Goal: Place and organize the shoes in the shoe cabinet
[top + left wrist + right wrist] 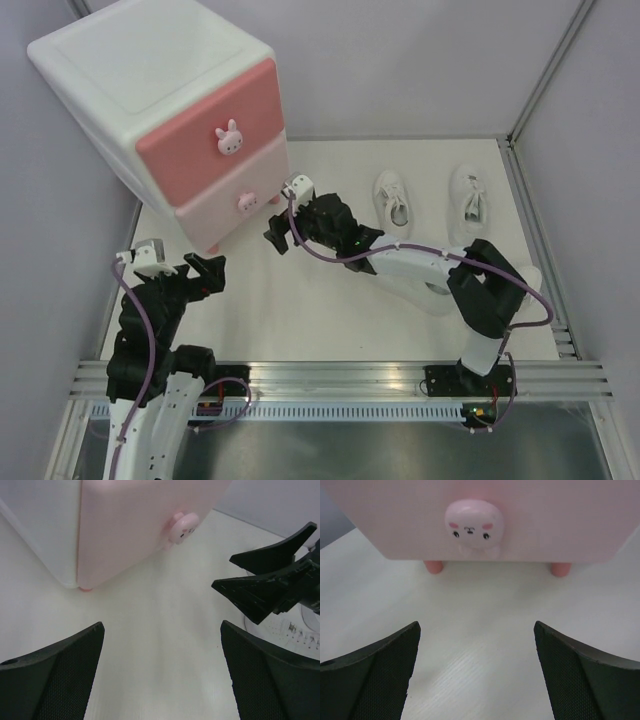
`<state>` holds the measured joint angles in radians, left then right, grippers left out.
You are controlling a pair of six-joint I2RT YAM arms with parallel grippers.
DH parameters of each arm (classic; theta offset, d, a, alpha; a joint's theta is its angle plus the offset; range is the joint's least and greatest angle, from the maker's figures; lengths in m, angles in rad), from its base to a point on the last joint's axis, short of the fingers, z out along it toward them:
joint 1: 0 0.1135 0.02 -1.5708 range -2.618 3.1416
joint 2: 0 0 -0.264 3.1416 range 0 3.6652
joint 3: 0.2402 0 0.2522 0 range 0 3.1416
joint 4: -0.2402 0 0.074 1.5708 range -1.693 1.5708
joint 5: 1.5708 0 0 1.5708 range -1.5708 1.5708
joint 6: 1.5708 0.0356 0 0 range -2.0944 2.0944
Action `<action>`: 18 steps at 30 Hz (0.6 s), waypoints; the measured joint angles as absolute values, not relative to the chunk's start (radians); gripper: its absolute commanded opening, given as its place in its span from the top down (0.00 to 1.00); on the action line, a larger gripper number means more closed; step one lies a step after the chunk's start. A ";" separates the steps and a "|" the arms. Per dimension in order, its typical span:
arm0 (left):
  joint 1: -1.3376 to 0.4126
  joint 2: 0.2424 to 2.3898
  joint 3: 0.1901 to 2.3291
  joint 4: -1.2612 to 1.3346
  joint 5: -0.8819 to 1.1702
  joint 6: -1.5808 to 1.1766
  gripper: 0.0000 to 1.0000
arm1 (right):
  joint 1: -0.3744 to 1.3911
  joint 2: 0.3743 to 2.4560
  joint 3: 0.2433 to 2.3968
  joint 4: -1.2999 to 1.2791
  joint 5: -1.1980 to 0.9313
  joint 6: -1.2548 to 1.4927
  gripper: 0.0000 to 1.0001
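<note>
The shoe cabinet point(170, 95) stands at the back left with both drawers shut, darker pink above and pale pink below. Two white sneakers point(393, 200) point(470, 195) lie side by side on the table to its right; other shoes show in part by my right arm. My right gripper point(285, 228) is open and empty, just in front of the lower drawer's bunny knob point(472, 527), not touching it point(475, 665). My left gripper point(210, 275) is open and empty near the cabinet's front left corner point(162, 670). The left wrist view shows the lower drawer point(125, 530), the right gripper's fingers point(265, 580) and part of a sneaker point(295, 630).
The cabinet's pink feet point(434, 566) point(561, 569) rest on the white table point(330, 310). Grey walls close in the left, back and right. A metal rail point(340, 375) runs along the near edge. The right arm's elbow point(490, 285) sits near the right wall.
</note>
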<state>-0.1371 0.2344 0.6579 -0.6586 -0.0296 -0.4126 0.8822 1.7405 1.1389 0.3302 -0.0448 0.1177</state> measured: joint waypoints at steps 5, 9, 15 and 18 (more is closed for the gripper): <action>-0.138 0.194 0.658 -0.623 -0.106 -0.413 0.00 | 0.900 1.887 1.309 0.386 -0.030 0.099 0.02; -0.138 0.194 0.657 -0.622 -0.145 -0.413 0.00 | 0.899 1.975 1.419 0.388 -0.019 0.090 0.02; -0.138 0.198 0.657 -0.622 -0.163 -0.413 0.00 | 0.904 2.055 1.525 0.389 0.006 0.080 0.02; -0.138 0.199 0.657 -0.622 -0.163 -0.413 0.00 | 0.907 2.086 1.559 0.388 0.023 0.078 0.02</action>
<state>-0.1379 0.1986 0.6575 -0.6220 -0.1635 -0.4129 0.9070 2.0865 1.5593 0.3878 0.0227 0.0784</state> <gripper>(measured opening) 0.995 0.979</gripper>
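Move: The lower bunny knob on the cabinet's drawer front is about 7 cm ahead of the open right hand and 9 cm to its left, nearly level with it. The upper bunny knob stands some 16 cm above that one. The nearest shoe lies about 30 cm to the right hand's right, 8 cm nearer the base and 14 cm below. From the left hand, the lower knob is roughly 20 cm ahead, 7 cm right and 5 cm down. The right hand, fingers staying wide open, reaches about 10 cm diagonally left and forward to the lower bunny knob, rising some 2 cm as its fingers tip up by 5 to 10 degrees, and slows with the knob between the open fingertips, no grip taken yet. The empty left hand shifts 2 cm to its left and slightly up, turning a little counter-clockwise, so it edges clear at the cabinet's near side. ##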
